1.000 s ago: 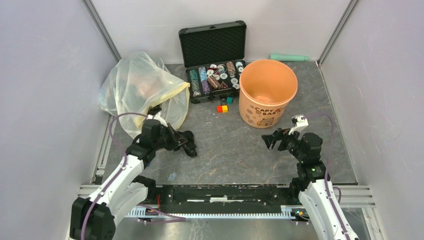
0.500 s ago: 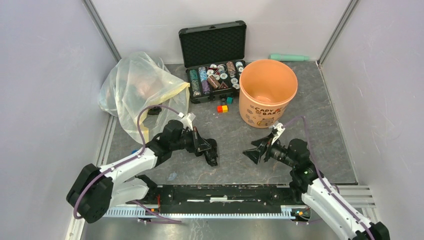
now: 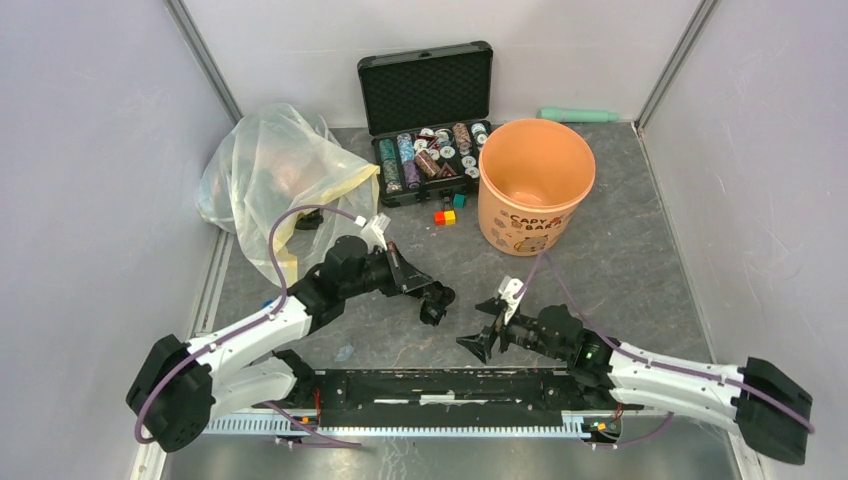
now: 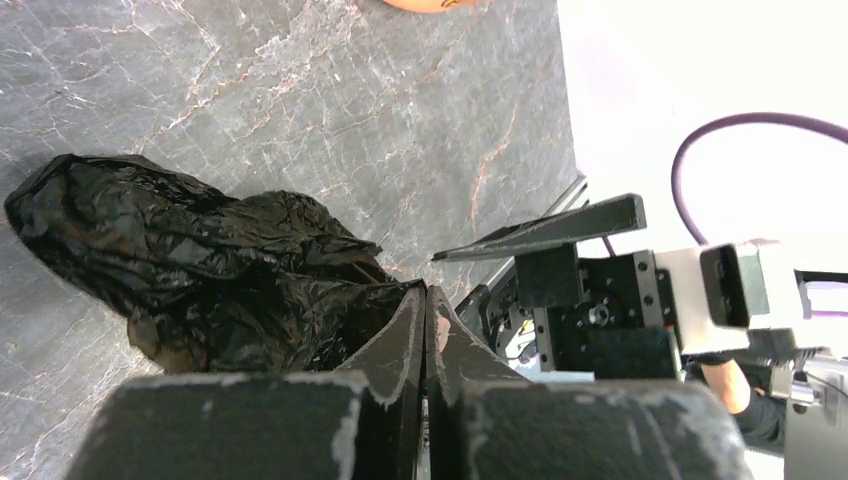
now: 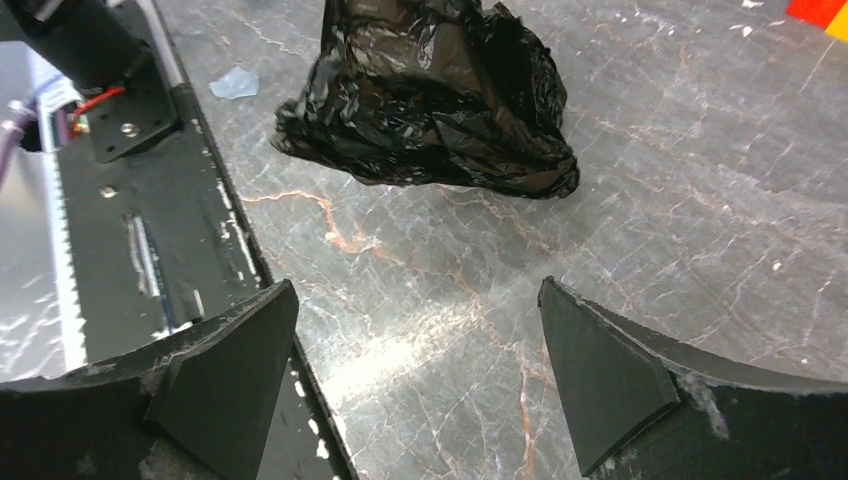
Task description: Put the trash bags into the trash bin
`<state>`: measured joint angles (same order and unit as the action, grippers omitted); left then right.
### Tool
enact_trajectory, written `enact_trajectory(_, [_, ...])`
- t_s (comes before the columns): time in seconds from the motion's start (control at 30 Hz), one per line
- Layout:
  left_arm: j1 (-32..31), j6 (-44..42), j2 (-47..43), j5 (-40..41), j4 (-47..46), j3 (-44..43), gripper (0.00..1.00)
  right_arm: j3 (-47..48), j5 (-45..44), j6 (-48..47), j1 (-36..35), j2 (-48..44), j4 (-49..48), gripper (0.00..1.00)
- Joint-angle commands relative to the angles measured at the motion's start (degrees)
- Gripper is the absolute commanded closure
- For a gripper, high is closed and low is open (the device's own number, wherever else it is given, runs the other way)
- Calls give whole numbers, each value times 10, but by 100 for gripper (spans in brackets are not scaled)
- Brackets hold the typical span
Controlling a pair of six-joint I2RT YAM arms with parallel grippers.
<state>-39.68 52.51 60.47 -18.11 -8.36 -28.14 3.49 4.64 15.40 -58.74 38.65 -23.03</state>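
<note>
The trash bag (image 3: pixel 438 302) is a crumpled glossy black wad at the middle of the table. My left gripper (image 3: pixel 430 290) is shut on it. In the left wrist view the jaws (image 4: pixel 425 292) are pressed together with the black bag (image 4: pixel 200 260) caught at their tips and bulging to the left. My right gripper (image 3: pixel 481 326) lies low just right of the bag, open and empty. In the right wrist view the bag (image 5: pixel 430 100) lies a short way ahead of the wide-apart fingertips (image 5: pixel 415 290). The peach-orange trash bin (image 3: pixel 525 225) stands upright at the back right.
A big yellowish clear bag (image 3: pixel 280 180) lies at the back left. An open black case of chips (image 3: pixel 425 130) stands just left of the bin, with small coloured cubes (image 3: pixel 445 215) in front of it. A green tube (image 3: pixel 580 115) lies by the back wall. The black rail (image 3: pixel 450 385) runs along the near edge.
My left gripper has carried the black bag rightwards to the table's middle. My right arm has swung down and leftwards, from beside the bin to low beside the bag.
</note>
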Motion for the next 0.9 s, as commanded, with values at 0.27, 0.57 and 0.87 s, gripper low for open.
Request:
enact_trajectory(0.27, [-7, 100, -75, 82, 23, -1, 98, 131, -383, -114, -220, 151, -120, 2])
enact_trajectory(0.57, [-13, 133, -94, 87, 23, 16, 97, 208, -472, -134, -256, 263, -163, 2])
enact_trajectory(0.87, [-15, 140, -113, 73, 24, 19, 97, 224, -475, -147, -246, 312, -196, 2])
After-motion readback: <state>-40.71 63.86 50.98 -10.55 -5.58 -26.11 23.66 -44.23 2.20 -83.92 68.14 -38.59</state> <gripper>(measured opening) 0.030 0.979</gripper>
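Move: The black trash bag hangs shut in the left gripper, its middle about 6 cm below that hand, roughly 3 cm to its right and 2 cm back. From the open right hand the bag lies about 7 cm to the left and 5 cm ahead, nearly level in height. From the right hand, the trash bin stands some 25 cm ahead and 12 cm to the right, and the toy blocks about 26 cm ahead, 6 cm left and some 10 cm lower. The right hand climbs about 7 cm while reaching some 6 cm left and then about 3 cm forward, swinging roughly 20 degrees clockwise and rolling about as much, so its wide-open fingers come up around the hanging bag's upper part just under the left fingertips. The left hand keeps its pinch on the bag and lifts it about 3 cm, drifting slightly left and turning some 10 degrees counter-clockwise to hold it up for the right hand, whose fingers don't close yet. ##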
